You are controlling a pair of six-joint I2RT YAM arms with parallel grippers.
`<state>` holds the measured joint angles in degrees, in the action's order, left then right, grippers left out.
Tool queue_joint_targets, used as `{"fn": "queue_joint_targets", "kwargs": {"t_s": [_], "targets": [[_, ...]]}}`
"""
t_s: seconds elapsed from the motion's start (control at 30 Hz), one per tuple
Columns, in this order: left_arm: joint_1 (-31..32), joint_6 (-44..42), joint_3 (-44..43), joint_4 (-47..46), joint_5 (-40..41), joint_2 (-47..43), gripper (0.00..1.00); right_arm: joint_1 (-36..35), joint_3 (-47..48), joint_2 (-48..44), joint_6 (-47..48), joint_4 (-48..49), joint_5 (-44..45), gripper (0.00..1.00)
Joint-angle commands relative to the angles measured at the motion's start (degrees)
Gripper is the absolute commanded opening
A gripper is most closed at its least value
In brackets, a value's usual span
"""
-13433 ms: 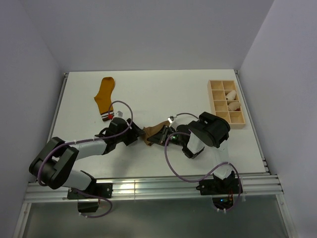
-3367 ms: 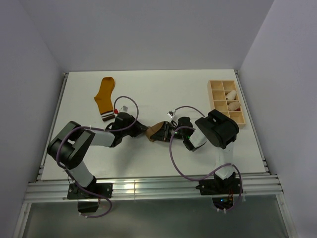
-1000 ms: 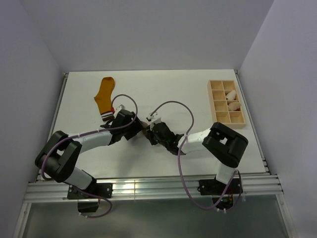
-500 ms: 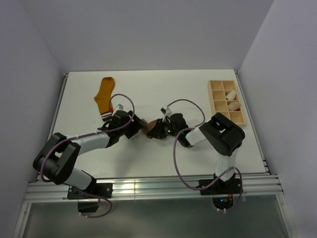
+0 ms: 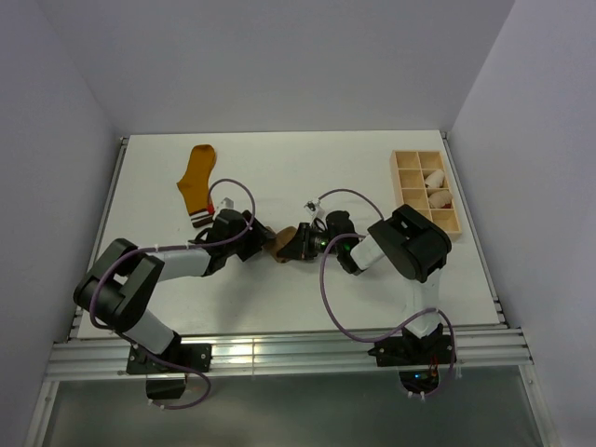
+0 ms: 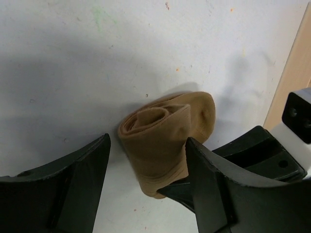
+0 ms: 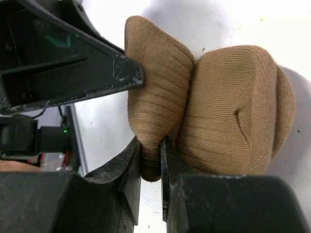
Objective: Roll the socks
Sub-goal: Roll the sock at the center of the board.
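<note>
The tan-brown sock (image 5: 280,245) lies rolled into a bundle at the table's middle. In the left wrist view the roll (image 6: 160,141) sits between the wide-spread fingers of my left gripper (image 6: 148,170), which is open; its right finger (image 6: 214,184) is against the roll's side. My right gripper (image 7: 150,155) is shut on a fold of the sock's outer layer (image 7: 160,97), beside the main roll (image 7: 233,111). From above, the left gripper (image 5: 257,240) and the right gripper (image 5: 298,242) meet at the roll from either side. The mustard-orange sock (image 5: 197,182) lies flat at the far left.
A wooden compartment tray (image 5: 410,200) stands at the right rear and holds small cream-white bundles (image 5: 436,182). Purple cables loop over both arms near the sock. The left gripper's black finger (image 7: 73,73) fills the upper left of the right wrist view.
The right arm has shifted a little, its gripper staying on the tan sock. The left arm's elbow has shifted a little; its gripper has stayed around the roll.
</note>
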<state>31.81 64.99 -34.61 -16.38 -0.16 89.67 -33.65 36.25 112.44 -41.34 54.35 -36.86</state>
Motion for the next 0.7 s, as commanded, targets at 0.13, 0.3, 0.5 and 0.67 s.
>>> {"fn": "queue_joint_targets", "kwargs": {"t_s": [0.13, 0.3, 0.5, 0.67], "targets": [[-1.0, -1.7, 0.3, -4.0, -0.9, 2.0, 0.63, 0.5, -0.7, 3.9, -1.4, -7.2, -3.3, 0.00], [-1.0, -2.2, 0.8, -5.1, -2.1, 3.1, 0.55, 0.7, -0.5, 4.6, -1.7, -7.6, -3.2, 0.00], [-1.0, -2.4, 0.8, -4.7, -2.1, 3.5, 0.25, 0.7, -0.6, 3.2, -0.1, -9.4, -1.6, 0.02], [-1.0, -4.3, -2.0, 0.2, -0.6, 2.8, 0.00, 0.6, -0.7, -2.3, 4.9, -15.1, 2.3, 0.21]]}}
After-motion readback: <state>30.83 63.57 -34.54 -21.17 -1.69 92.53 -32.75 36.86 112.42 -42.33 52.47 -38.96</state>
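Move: The brown sock's rolled end already sits between my open left fingers. Its middle is about 1 cm ahead of my left hand, some 2 cm to the right and 1 cm below. My right fingertips still hold the sock, about 4 cm to the right of my left hand and 2 cm back. The yellow sock lies some 15 cm ahead of my left hand and 18 cm to its left. From my right hand the rolled end is about 3 cm ahead and 2 cm left. I close my left fingers from wide open onto the upper part of the rolled sock until they pinch the fabric, first easing that hand about 1 cm forward into the roll and about half a centimetre down. My right hand keeps its pinch on the sock's near side and stays practically in place. ##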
